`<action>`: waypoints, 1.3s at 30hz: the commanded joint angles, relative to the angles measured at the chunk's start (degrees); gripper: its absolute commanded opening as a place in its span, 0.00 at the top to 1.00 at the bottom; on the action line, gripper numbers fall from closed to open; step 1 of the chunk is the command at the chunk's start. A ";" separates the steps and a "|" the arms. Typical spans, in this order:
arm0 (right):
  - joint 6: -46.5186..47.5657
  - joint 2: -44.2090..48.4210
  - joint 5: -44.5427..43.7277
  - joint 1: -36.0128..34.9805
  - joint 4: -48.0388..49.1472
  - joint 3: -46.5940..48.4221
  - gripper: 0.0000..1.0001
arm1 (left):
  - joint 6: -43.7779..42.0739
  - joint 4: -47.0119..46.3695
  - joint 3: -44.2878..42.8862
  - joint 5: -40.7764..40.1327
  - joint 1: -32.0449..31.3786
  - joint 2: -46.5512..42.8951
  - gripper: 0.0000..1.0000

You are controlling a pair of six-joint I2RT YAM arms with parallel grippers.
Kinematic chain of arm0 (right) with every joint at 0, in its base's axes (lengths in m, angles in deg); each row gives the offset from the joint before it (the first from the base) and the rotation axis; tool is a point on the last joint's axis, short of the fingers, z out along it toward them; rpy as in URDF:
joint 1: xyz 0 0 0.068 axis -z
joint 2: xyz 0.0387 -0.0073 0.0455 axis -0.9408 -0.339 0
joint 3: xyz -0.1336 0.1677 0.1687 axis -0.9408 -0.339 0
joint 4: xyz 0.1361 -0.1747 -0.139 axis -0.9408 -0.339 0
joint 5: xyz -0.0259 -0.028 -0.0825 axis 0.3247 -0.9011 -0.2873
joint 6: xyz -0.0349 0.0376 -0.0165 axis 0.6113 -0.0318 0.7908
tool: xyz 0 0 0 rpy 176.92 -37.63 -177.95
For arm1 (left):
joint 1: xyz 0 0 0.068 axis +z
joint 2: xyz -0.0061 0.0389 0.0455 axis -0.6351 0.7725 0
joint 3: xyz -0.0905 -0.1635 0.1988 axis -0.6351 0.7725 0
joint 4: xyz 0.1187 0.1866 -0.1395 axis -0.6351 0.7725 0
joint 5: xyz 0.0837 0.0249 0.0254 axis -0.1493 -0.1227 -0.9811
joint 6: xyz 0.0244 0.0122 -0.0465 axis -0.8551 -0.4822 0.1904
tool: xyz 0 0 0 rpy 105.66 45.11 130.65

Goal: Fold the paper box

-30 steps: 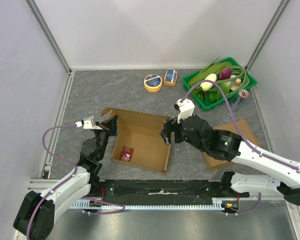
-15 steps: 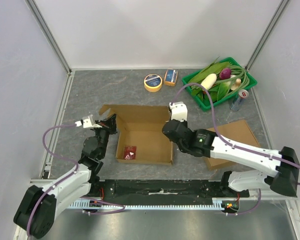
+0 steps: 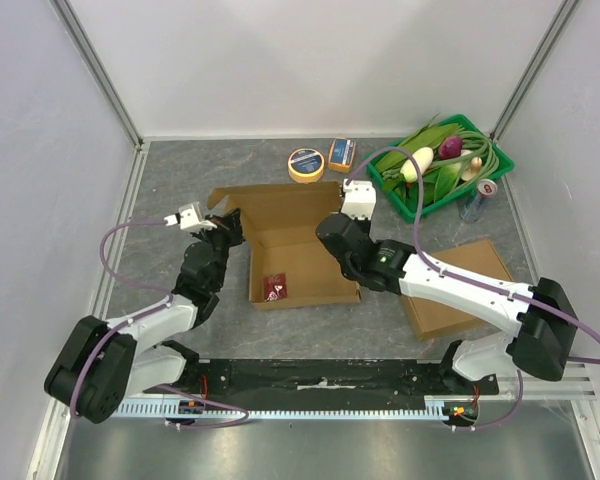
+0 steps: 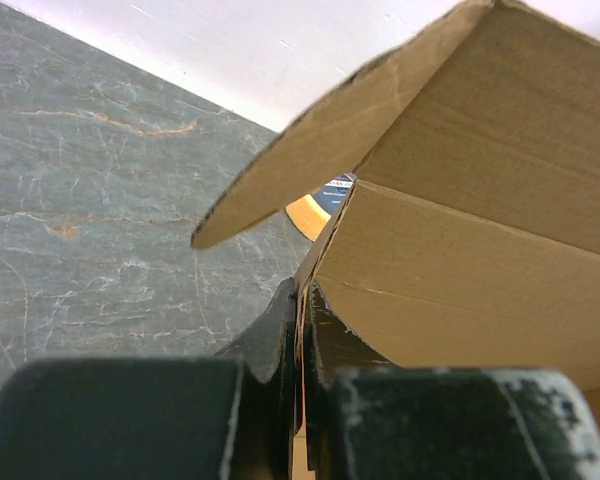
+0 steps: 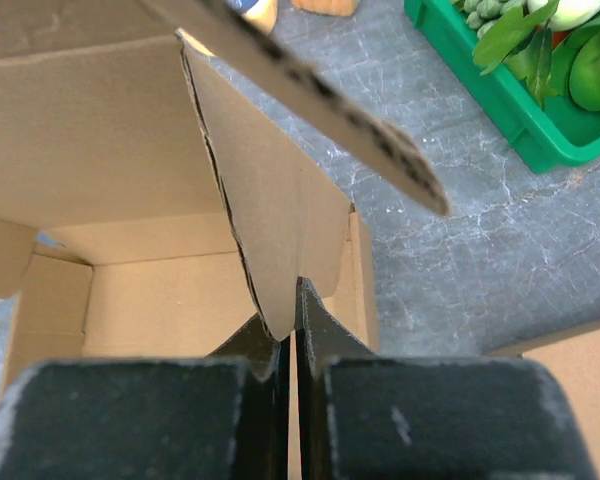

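The brown paper box [image 3: 300, 268] lies open in the middle of the table with its flaps up, and a small red packet [image 3: 275, 288] rests on its floor. My left gripper [image 3: 230, 226] is at the box's left side. In the left wrist view it [image 4: 302, 305] is shut on the edge of the left wall [image 4: 480, 190]. My right gripper [image 3: 333, 238] is at the box's right side. In the right wrist view it [image 5: 291, 322] is shut on the tip of a cardboard side flap [image 5: 280, 220].
A green tray [image 3: 387, 160] of vegetables stands at the back right, with a can [image 3: 477, 198] beside it. A tape roll [image 3: 306, 165] and a small orange box [image 3: 342, 153] lie behind the paper box. A flat cardboard piece [image 3: 460, 290] lies to the right.
The right gripper has shut on the box's right flap. Both arms have carried the box away from the bases and turned it; the walls now stand more upright.
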 commanded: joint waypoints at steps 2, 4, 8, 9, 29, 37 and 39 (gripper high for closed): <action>1.60 -0.43 1.17 4.05 9.72 3.70 1.00 | -4.21 2.85 -8.06 1.98 -0.24 1.96 0.98; 2.92 -0.61 1.62 5.11 9.90 3.88 1.00 | -5.71 7.18 -10.35 1.02 -0.24 1.96 0.98; 8.54 1.31 6.43 5.03 22.40 -4.45 1.00 | -7.56 -0.20 -8.16 2.77 -0.15 4.24 0.98; 9.68 1.67 7.24 5.11 24.90 -8.56 1.00 | -7.30 0.06 -8.16 2.86 -0.15 5.11 0.98; 17.26 10.72 14.10 5.47 56.86 -37.70 0.71 | -6.85 -33.42 6.95 8.04 -2.79 19.27 0.98; 11.08 31.88 27.44 5.47 3.83 -27.60 0.11 | -9.93 -36.49 9.68 8.83 -2.96 22.08 0.98; 15.21 37.96 34.61 5.64 -2.11 -23.05 0.02 | -10.98 -37.46 10.03 9.53 -3.05 22.17 0.98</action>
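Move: The open box hangs between the hands: its middle lies about 13 cm to the left hand's right, 3 cm back and some 7 cm below, and the left fingers are already shut on its left wall. From the right hand, already shut on the box's right side, that middle is about 8 cm left, 5 cm back and 7 cm lower. The red packet lies roughly 7 cm right of the left hand, 8 cm back and 7 cm below; the raised lid stands about 6 cm ahead of that hand and 8 cm right. Both hands, gripping the box's sides, swing it quickly forward about 3 cm with a short upward flick, the left hand's rise being the larger at some 4 cm, then bring it down and back towards the base while drifting right. The left keeps its pinch on the left wall and turns about 10 degrees clockwise, ending some 5 cm lower than it began, while the right, once down, opens wide, lets go of the right side and backs off about 5 cm, rising again and turning roughly 20 degrees counter-clockwise. ##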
